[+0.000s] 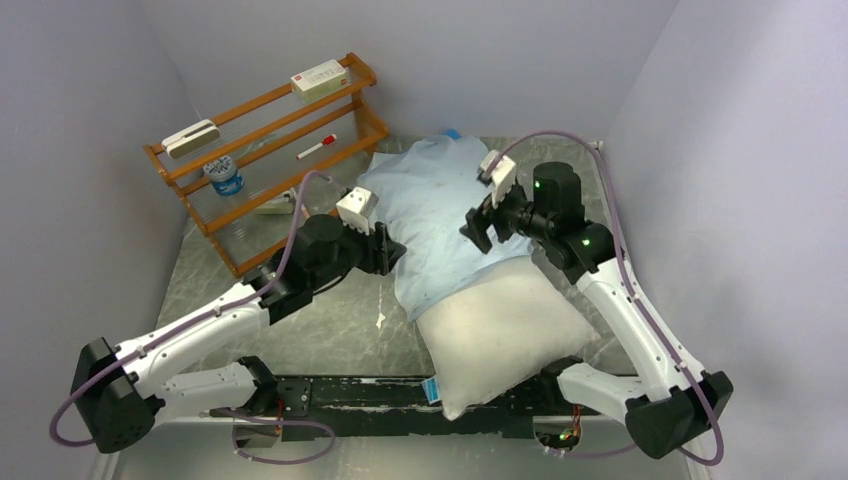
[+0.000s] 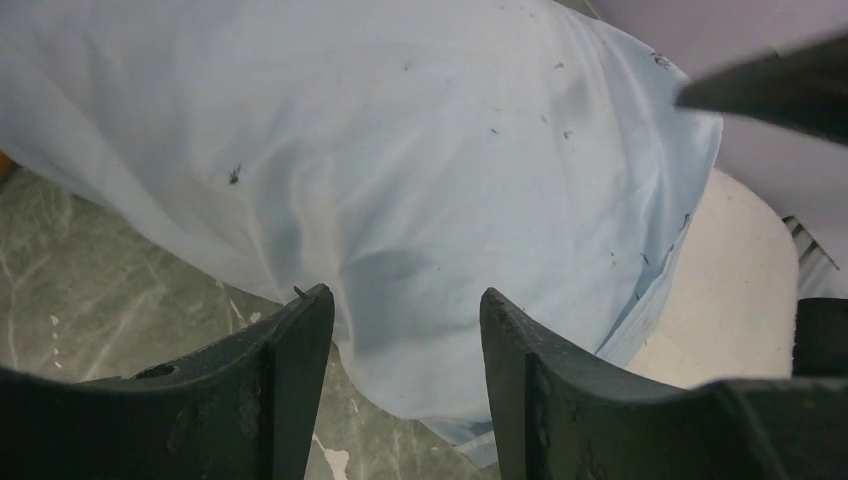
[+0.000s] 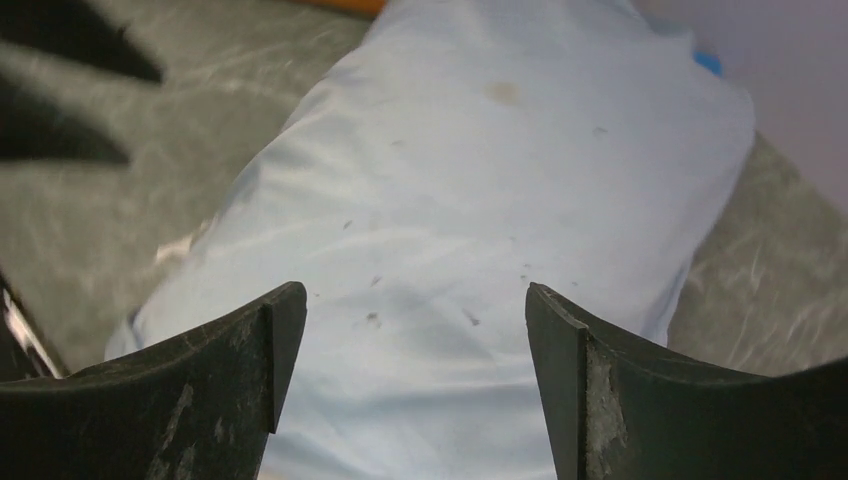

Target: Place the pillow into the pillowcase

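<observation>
The white pillow [image 1: 505, 335] lies slantwise on the table, its near end bare and its far half inside the pale blue pillowcase [image 1: 435, 200]. My left gripper [image 1: 392, 255] hovers at the pillowcase's left edge, near its mouth. In the left wrist view the left gripper [image 2: 405, 310] is open, with the pillowcase [image 2: 400, 150] lying beyond the gap and the bare pillow [image 2: 730, 290] to the right. My right gripper [image 1: 478, 228] hangs over the covered part. The right gripper [image 3: 415, 320] stands wide open above the pillowcase [image 3: 480, 180], gripping nothing.
A wooden rack [image 1: 270, 130] stands at the back left with a box, a marker and a cup on it. A small blue scrap [image 1: 452, 133] peeks out behind the pillowcase's far end. Walls close in on the left, back and right.
</observation>
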Controlling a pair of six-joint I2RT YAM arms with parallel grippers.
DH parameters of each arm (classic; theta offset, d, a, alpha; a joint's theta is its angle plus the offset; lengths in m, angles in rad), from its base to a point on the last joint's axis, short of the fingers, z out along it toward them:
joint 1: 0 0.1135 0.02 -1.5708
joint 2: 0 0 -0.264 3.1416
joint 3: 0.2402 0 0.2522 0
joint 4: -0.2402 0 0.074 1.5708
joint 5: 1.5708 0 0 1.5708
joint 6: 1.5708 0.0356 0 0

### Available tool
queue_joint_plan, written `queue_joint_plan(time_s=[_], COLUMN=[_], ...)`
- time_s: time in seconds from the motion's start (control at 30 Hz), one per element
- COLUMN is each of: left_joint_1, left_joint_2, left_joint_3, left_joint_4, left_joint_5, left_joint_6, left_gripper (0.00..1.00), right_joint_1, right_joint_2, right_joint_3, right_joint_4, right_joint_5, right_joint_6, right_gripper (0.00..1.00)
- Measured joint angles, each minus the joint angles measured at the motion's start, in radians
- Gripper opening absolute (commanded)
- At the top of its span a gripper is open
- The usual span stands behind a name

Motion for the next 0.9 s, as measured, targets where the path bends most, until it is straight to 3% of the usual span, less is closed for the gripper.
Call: queue_joint_plan(time_s=[0.2,0.43,0.77,0.9], left_joint_1=[0.049,0.052,0.053,0.053], left_joint_2=[-0.041,-0.062,-0.085,-0.086], left_joint_3=[-0.076,-0.089,-0.138,-0.145], left_joint_4=[0.001,-0.015,-0.017,-0.027], left_joint_5=[0.092,0.148,0.195,0.199], left_joint_6=[-0.091,-0.125,-0.148,-0.151], left_gripper=[0.61,0.60,0.60,0.59], right_joint_1=[0.064,0.088,0.210,0.346], right_joint_2=[-0.080,-0.153,-0.071,-0.016], right_joint_3=[0.003,0.014,-0.085,-0.132], right_joint_4=[-0.187,-0.371,-0.410,-0.361], right_joint_5=[-0.160,-0.235,-0.087,0.029], right_joint_6=[-0.333,-0.520,-0.569,-0.563], right_gripper=[0.87,0.87,0.84,0.74])
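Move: The spot on the pillowcase's open hem that the right hand goes for lies about 11 cm back, 3 cm left and 12 cm below it; the bare pillow's middle is some 20 cm back and 5 cm right, the pillowcase's middle 3 cm ahead and 6 cm left. From the left hand, the hem's near-left corner is roughly 10 cm back, 5 cm right and 14 cm below, and the right hand's hem spot 8 cm back and 15 cm right. The right fingertips come down astride the pillowcase's hem, one on the cloth and the other on the bare pillow, still wide open. That hand first draws back about 10 cm nearly level, then sinks some 10 cm, its wrist swinging counter-clockwise and rolling over to point down and left. The left hand, open and holding nothing, eases back and down about 4 cm each towards the hem's near-left corner, tipping down slightly. ##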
